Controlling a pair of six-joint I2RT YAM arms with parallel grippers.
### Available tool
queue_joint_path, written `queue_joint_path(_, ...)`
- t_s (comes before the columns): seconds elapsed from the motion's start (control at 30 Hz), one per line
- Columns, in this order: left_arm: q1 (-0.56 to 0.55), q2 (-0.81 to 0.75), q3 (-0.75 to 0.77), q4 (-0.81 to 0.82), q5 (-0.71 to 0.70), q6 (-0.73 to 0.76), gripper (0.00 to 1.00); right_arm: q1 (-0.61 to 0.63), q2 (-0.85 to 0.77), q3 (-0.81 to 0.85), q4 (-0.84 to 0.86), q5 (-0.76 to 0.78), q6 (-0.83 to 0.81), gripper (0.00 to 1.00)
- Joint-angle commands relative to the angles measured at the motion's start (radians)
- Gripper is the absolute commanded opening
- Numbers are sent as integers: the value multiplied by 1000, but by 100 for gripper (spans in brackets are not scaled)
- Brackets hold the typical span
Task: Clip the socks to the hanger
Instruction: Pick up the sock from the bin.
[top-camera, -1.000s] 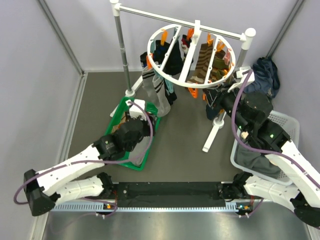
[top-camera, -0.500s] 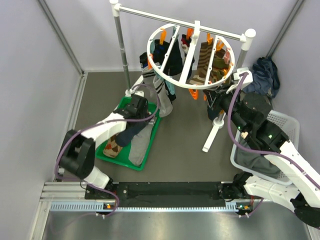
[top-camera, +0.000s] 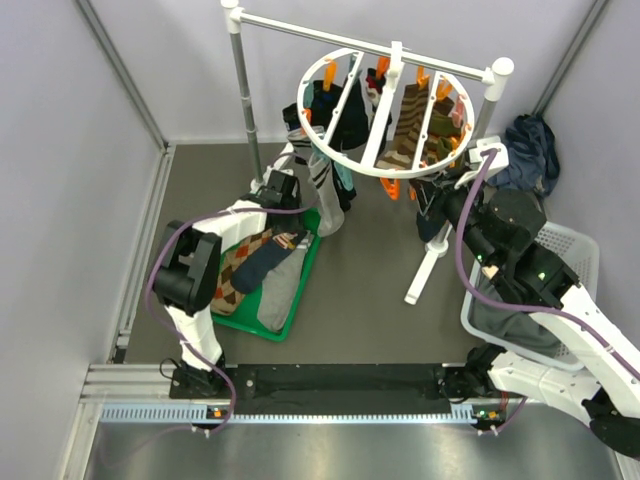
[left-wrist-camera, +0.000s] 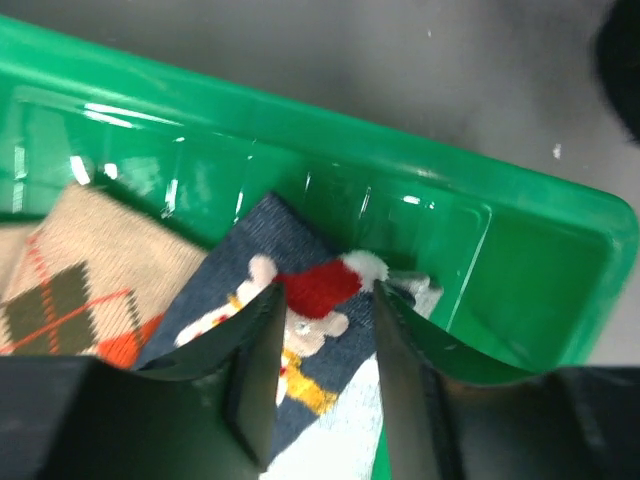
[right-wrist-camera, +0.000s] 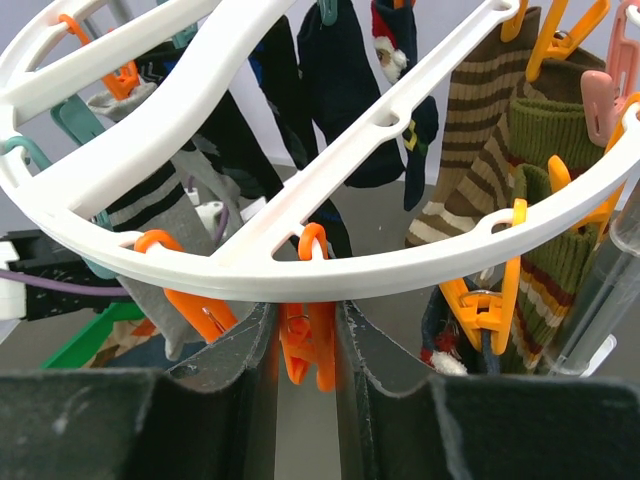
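The white ring hanger (top-camera: 385, 172) hangs from the rail with several socks clipped on: striped brown (top-camera: 408, 125), grey with black bands (top-camera: 318, 180) and dark navy (top-camera: 345, 115). Under the ring (right-wrist-camera: 300, 265), my right gripper (right-wrist-camera: 305, 320) (top-camera: 428, 195) is shut on an orange clip (right-wrist-camera: 310, 345). More socks lie in the green tray (top-camera: 290, 322): a tan argyle one (left-wrist-camera: 90, 260) and a navy Santa-pattern one (left-wrist-camera: 255, 230). My left gripper (left-wrist-camera: 328, 295) (top-camera: 285, 205) is down at the tray's far end. Its jaws stand apart on either side of the navy sock's Santa print.
The white-and-grey rail stand (top-camera: 240, 90) carries the hanger, and its foot (top-camera: 425, 270) reaches toward the middle. A white lattice basket (top-camera: 575, 245) with grey cloth sits at the right. A dark blue-grey cloth bundle (top-camera: 530, 145) lies behind it. Walls close in on both sides.
My left arm came down to the tray's far end, and its jaws have narrowed around the navy sock. The right gripper has stayed on the clip.
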Motion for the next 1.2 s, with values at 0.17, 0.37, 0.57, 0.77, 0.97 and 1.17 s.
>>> queue_joint_path(0.17, 5, 68, 67, -30, 10, -10, 22, 5, -6, -12, 8, 16, -16, 0)
queue_joint_path(0.37, 5, -19, 39, -31, -7, -7, 2, 3, 1, -10, 9, 18, -19, 0)
queue_joint_path(0.57, 5, -137, 0, -37, -12, -8, 8, 3, 1, -2, 8, 22, -28, 0)
queue_joint_path(0.77, 5, -238, -68, -18, 11, -27, 11, 3, 1, -1, 1, 18, -30, 0)
queue_joint_path(0.97, 5, -309, -143, -7, 10, -37, 12, 5, 1, 1, 3, 12, -28, 0)
queue_joint_path(1.17, 5, -494, -252, 28, 30, -31, 2, 3, 2, -4, 17, 2, -25, 0)
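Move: The navy sock's patterned end is right between the left hand's open fingertips; the sock's middle lies about 7 cm back, 5 cm to the left and 2 cm below. The argyle sock is some 11 cm back and 10 cm left of the hand, the grey sock roughly 14 cm back and 1 cm left, both about 3 cm below. From the right hand, the navy sock lies some 25 cm left, 7 cm ahead and 37 cm below. The navy sock's patterned end is pinched as the left hand settles about 1 cm farther down into the green bin and shuts its fingers. Then the hand lifts the end roughly 7 cm off the low point and, keeping its hold, draws it about 5 cm back towards the robot and a little left, over the other socks. ##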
